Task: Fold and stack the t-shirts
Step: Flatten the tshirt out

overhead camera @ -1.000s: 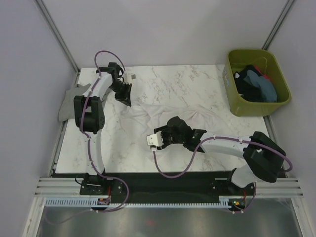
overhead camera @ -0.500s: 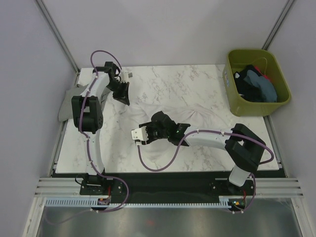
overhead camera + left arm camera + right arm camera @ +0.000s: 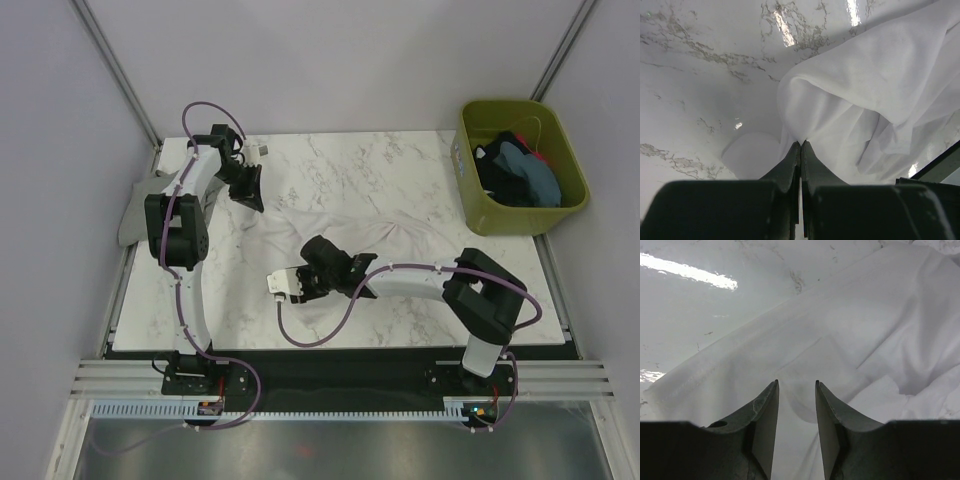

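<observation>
A large white t-shirt (image 3: 330,228) lies crumpled across the middle of the marble table (image 3: 340,160). My left gripper (image 3: 251,199) is at the shirt's far left corner and shut on a pinch of its cloth, seen bunching at the tips (image 3: 800,143) in the left wrist view. My right gripper (image 3: 343,277) hangs low over the near part of the same shirt (image 3: 850,340). Its jaws stand apart (image 3: 796,383), with flat white cloth below them and nothing gripped. A grey t-shirt (image 3: 135,212) droops off the table's left edge.
An olive-green bin (image 3: 468,195) stands off the table's back right corner, holding dark and blue-teal shirts (image 3: 520,170). Bare marble lies behind the white shirt and along the near left. The right arm's cable (image 3: 320,335) loops over the table's front edge.
My right arm has swung left across the white shirt and its jaws have narrowed. My left gripper barely moved, still holding the cloth.
</observation>
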Robot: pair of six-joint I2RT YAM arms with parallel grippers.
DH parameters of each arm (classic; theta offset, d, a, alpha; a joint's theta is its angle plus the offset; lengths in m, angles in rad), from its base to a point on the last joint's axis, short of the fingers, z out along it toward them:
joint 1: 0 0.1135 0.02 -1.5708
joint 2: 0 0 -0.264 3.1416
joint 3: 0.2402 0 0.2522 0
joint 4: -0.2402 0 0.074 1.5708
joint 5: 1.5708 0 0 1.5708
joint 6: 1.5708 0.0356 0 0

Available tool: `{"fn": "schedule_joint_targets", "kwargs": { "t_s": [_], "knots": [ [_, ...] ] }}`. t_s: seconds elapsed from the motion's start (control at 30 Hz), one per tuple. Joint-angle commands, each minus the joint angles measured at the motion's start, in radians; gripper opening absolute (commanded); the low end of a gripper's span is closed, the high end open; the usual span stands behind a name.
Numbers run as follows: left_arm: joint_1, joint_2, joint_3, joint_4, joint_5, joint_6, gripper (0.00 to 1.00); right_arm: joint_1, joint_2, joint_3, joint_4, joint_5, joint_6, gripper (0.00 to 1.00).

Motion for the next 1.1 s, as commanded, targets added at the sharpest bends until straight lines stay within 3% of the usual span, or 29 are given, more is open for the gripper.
{"fn": "schedule_joint_targets", "kwargs": {
  "t_s": [0.0, 0.57, 0.83, 0.93, 1.07],
  "knots": [
    [0.006, 0.009, 0.041, 0.015, 0.027, -0.030, 0.02, 0.003, 0.031, 0.031, -0.023, -0.014, 0.026, 0.43],
    [0.006, 0.023, 0.036, 0.015, 0.029, -0.034, 0.02, 0.003, 0.104, 0.064, -0.014, 0.004, 0.047, 0.41],
    [0.006, 0.025, 0.032, 0.016, 0.029, -0.034, 0.02, 0.003, 0.132, 0.097, 0.000, 0.046, 0.076, 0.07],
    [0.006, 0.019, 0.035, 0.016, 0.029, -0.034, 0.02, -0.013, 0.118, 0.114, 0.002, 0.096, 0.087, 0.00],
    [0.006, -0.007, 0.047, 0.012, 0.020, -0.028, 0.02, -0.079, 0.022, 0.164, -0.017, 0.190, 0.099, 0.00]
  ]
}}
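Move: The fold of the t-shirt to pinch lies almost straight under the half-open right fingers, about 4 cm down. From the right hand, the shirt part held by the left gripper is some 18 cm ahead and 7 cm to the left, at roughly the same height; the shirt's near tip is about 8 cm back, 4 cm right and 6 cm down. From the left hand, the fold is about 18 cm back, 7 cm right and 4 cm lower. Sink the right gripper about 4 cm onto the t-shirt below it, tipping the fingers slightly more downward, then shut them from less than half open to pinch up the fold. With it held, draw forward some 3 cm and rise slightly, towards the left gripper, turning a little clockwise. Keep the left gripper shut on its part of the shirt, easing down about 1 cm. ##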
